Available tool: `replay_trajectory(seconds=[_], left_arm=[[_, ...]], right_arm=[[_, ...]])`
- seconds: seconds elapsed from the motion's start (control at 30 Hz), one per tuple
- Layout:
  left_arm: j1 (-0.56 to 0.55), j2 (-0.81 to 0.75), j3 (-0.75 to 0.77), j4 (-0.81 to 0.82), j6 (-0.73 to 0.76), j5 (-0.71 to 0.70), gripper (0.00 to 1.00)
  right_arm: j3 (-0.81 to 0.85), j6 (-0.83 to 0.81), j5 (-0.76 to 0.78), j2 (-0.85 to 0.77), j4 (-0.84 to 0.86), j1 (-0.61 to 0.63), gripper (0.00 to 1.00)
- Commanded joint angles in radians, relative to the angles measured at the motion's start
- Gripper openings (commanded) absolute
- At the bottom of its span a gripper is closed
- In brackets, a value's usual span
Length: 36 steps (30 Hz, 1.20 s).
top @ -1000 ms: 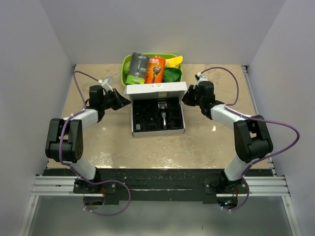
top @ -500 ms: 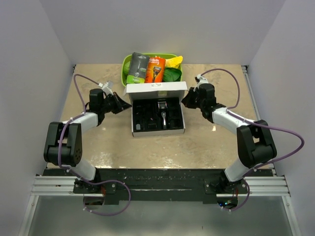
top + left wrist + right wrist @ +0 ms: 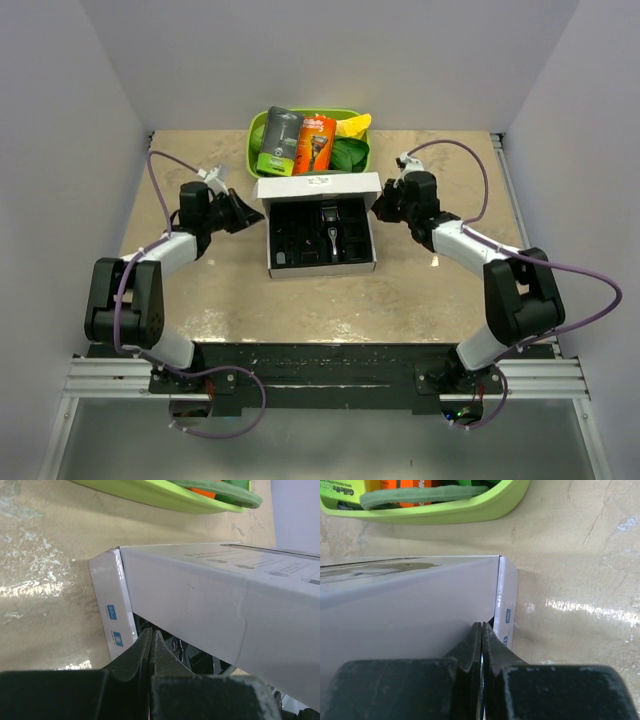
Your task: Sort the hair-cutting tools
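Note:
A white box (image 3: 272,268) lies open mid-table with its lid (image 3: 318,186) raised at the back. Its black tray holds the slim silver clipper (image 3: 329,230) with a black head. The other dark pieces in the tray are too small to tell apart. My left gripper (image 3: 254,209) is shut, its tips at the lid's left end, at the gap between lid and box (image 3: 111,605). My right gripper (image 3: 379,205) is shut, its tips at the lid's right end (image 3: 506,595). In both wrist views the fingertips (image 3: 151,636) (image 3: 481,627) are pressed together with nothing seen between them.
A green basket (image 3: 258,128) stands behind the box, holding the grey-and-green razor package (image 3: 279,140), the orange razor package (image 3: 315,143) and green and yellow items. Grey walls enclose the table on three sides.
The lid has tipped a little forward over the box. Both grippers have shifted slightly with it and stay shut at its ends.

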Motion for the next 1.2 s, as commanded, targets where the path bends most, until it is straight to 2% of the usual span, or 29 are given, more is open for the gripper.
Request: replay_trajectory(seconds=[0.0, 0.13, 0.3, 0.4, 0.47, 0.57, 0.7, 0.77, 0.83, 1.0, 1.17], left_arm=[[-0.006, -0.048, -0.028, -0.02, 0.044, -0.047, 0.0], [-0.001, -0.069, -0.03, -0.058, 0.042, -0.079, 0.0], [0.019, -0.132, -0.019, -0.112, 0.053, -0.13, 0.0], [0.034, -0.169, 0.028, -0.156, 0.073, -0.153, 0.0], [0.04, -0.181, 0.085, -0.193, 0.085, -0.154, 0.0], [0.039, -0.192, 0.165, -0.222, 0.087, -0.142, 0.0], [0.022, -0.187, 0.231, -0.216, 0.067, -0.049, 0.0], [-0.016, -0.166, 0.272, -0.24, 0.082, -0.036, 0.0], [-0.074, -0.141, 0.304, -0.347, 0.105, -0.053, 0.0], [-0.17, -0.138, 0.231, -0.348, 0.123, -0.108, 0.0], [-0.197, -0.117, 0.148, -0.328, 0.122, -0.125, 0.0]], right_arm=[[-0.028, -0.036, 0.041, -0.06, 0.009, 0.006, 0.0], [-0.043, -0.054, 0.073, -0.081, -0.006, 0.007, 0.0], [-0.017, -0.114, 0.225, -0.149, -0.086, 0.007, 0.0], [0.015, -0.149, 0.326, -0.188, -0.136, 0.006, 0.0], [0.058, -0.159, 0.339, -0.205, -0.146, 0.007, 0.0], [0.104, -0.165, 0.293, -0.239, -0.18, 0.009, 0.0], [0.158, -0.177, 0.195, -0.251, -0.228, 0.044, 0.0], [0.168, -0.185, 0.174, -0.242, -0.261, 0.073, 0.0], [0.155, -0.179, 0.167, -0.247, -0.279, 0.113, 0.0], [0.077, -0.13, 0.139, -0.225, -0.244, 0.164, 0.0], [0.017, -0.096, 0.136, -0.182, -0.207, 0.194, 0.0]])
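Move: The half-closed lid stands steeply from the clipper box's far edge. Its middle is about 14 cm right of my left hand, 5 cm ahead and 3 cm higher; from my right hand it is 14 cm left, 3 cm ahead and 2 cm higher. The open tray's middle lies 14 cm right of my left hand, level with it and 8 cm below. The green basket is some 26 cm ahead, 11 cm right and 6 cm below that hand. I lift both shut grippers out from the box's two sides and over the lid. They dip a little, swing outward, my left hand about 3 cm left and my right about 5 cm right, and rise some 11 cm. Then both sweep inward 8 or 9 cm while drawing back and sinking 4 to 6 cm above the box, fingers tipping up on the rise and partly back down. ##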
